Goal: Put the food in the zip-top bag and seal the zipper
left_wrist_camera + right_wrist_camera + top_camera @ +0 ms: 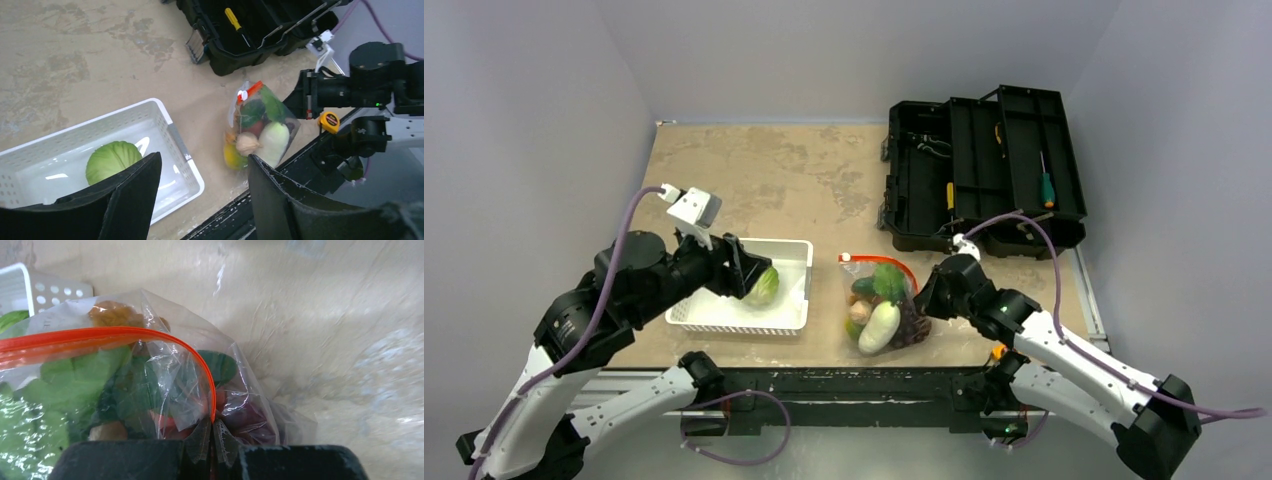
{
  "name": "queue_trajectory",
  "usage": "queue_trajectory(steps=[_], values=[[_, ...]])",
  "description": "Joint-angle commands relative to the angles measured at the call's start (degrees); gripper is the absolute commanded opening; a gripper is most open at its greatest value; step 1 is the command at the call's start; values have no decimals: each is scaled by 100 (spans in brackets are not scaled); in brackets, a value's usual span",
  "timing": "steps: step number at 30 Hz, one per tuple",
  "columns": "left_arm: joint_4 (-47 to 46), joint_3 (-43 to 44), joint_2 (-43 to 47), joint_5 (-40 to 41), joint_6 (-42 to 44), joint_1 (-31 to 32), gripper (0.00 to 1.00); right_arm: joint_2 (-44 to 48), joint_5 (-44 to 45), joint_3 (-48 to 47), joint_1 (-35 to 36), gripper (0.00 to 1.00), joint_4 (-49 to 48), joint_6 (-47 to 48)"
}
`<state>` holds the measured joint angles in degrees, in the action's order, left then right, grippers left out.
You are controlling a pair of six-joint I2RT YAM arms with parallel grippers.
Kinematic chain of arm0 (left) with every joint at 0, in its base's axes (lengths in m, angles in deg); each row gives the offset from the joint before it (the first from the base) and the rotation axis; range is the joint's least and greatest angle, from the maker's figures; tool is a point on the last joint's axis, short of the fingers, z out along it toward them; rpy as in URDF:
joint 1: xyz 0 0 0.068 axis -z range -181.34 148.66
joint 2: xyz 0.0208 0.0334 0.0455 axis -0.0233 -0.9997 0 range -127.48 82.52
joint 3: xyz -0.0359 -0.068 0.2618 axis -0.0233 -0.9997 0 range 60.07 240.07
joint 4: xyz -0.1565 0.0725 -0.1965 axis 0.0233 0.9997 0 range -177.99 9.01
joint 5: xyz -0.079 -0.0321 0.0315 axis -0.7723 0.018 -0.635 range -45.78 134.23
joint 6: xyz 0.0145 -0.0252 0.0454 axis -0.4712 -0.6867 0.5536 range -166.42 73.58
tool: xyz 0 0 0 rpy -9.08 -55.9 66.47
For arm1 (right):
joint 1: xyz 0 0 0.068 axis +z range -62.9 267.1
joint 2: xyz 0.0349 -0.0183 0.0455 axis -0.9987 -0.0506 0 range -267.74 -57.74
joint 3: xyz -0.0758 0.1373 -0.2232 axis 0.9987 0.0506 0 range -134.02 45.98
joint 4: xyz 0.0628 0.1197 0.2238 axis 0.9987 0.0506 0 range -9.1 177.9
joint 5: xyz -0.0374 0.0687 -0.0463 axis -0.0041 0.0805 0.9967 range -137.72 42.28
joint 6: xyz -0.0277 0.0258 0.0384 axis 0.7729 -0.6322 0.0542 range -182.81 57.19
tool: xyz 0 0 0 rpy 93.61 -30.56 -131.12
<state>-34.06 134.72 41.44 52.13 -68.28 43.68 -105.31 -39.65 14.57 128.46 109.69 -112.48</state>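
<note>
The clear zip-top bag [882, 300] lies on the table between the arms, with food inside: a white radish [879, 325], green pieces and a pale bulb of onion or garlic. Its orange-red zipper [879, 261] curves along the far mouth, and the white slider [243, 95] sits at the left end. My right gripper [924, 298] is shut on the bag's right edge, where the zipper [150, 335] ends at the jaws [212, 450]. A green cabbage [112, 160] lies in the white basket [734, 325]. My left gripper [204, 157] hangs open above it, with nothing between its fingers.
An open black toolbox [979, 170] with screwdrivers stands at the back right. A small yellow tape measure [328, 121] sits by the right arm's base. The basket stands close to the table's near edge, left of the bag.
</note>
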Motion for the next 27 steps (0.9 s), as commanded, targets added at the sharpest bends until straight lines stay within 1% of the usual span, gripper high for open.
queue_trajectory(steps=[1,3,5,7,10,12,15,17,20,23,26,27], values=[[-233,-245,54,-456,-398,-19,63,-266,-1282,460,1,0,-886,-737],[-210,-266,58,-534,-415,-19,63,-618,-745,218,0,0,-955,-604],[-156,-231,40,-670,-456,-19,63,-894,101,-51,-1,0,-742,-494],[-191,-273,70,-869,-538,-17,63,-882,889,5,-20,0,-648,-574],[-329,-507,197,-992,-645,-19,63,-795,1498,217,-255,0,-431,-616],[-300,-555,246,-975,-675,-19,63,-649,1992,234,-269,0,-148,-477],[-374,-648,395,-917,-714,-18,63,-414,2418,-40,-275,0,-15,-137],[-365,-583,440,-892,-695,-19,64,-442,2664,-331,-274,7,187,26],[-195,-338,434,-876,-570,-19,63,-356,2605,-514,-271,21,279,273],[17,-89,461,-808,-514,-19,63,111,2528,-549,-270,40,408,372],[130,82,564,-573,-479,-14,64,638,2278,-667,-269,55,278,768],[116,126,606,-513,-477,-19,64,774,2094,-717,-269,58,161,966]])
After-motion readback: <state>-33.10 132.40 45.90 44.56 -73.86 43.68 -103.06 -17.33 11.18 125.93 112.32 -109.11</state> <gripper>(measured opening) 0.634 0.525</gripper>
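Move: My right hand holds the right end of the zip, with the middle of the zip-top bag about 9 cm to its left, 2 cm back and 5 below. It is bound for bare table some 4 cm ahead and 6 cm right, about 5 lower. Beyond that spot, the toolbox's middle lies roughly 28 cm ahead of this hand and 13 to its right. From my empty left hand the bag is about 24 cm right, 3 ahead and 30 below. With my right hand I ease back and left a little, then carry the zip's end about 8 cm right and 5 forward towards the toolbox, sinking some 3 cm and turning clockwise about 15 degrees. There I open the fingers, let go of the bag and rise about 6 cm, fingertips tilting up. My left hand, open and empty, draws back some 3 cm, dipping and rising again. ##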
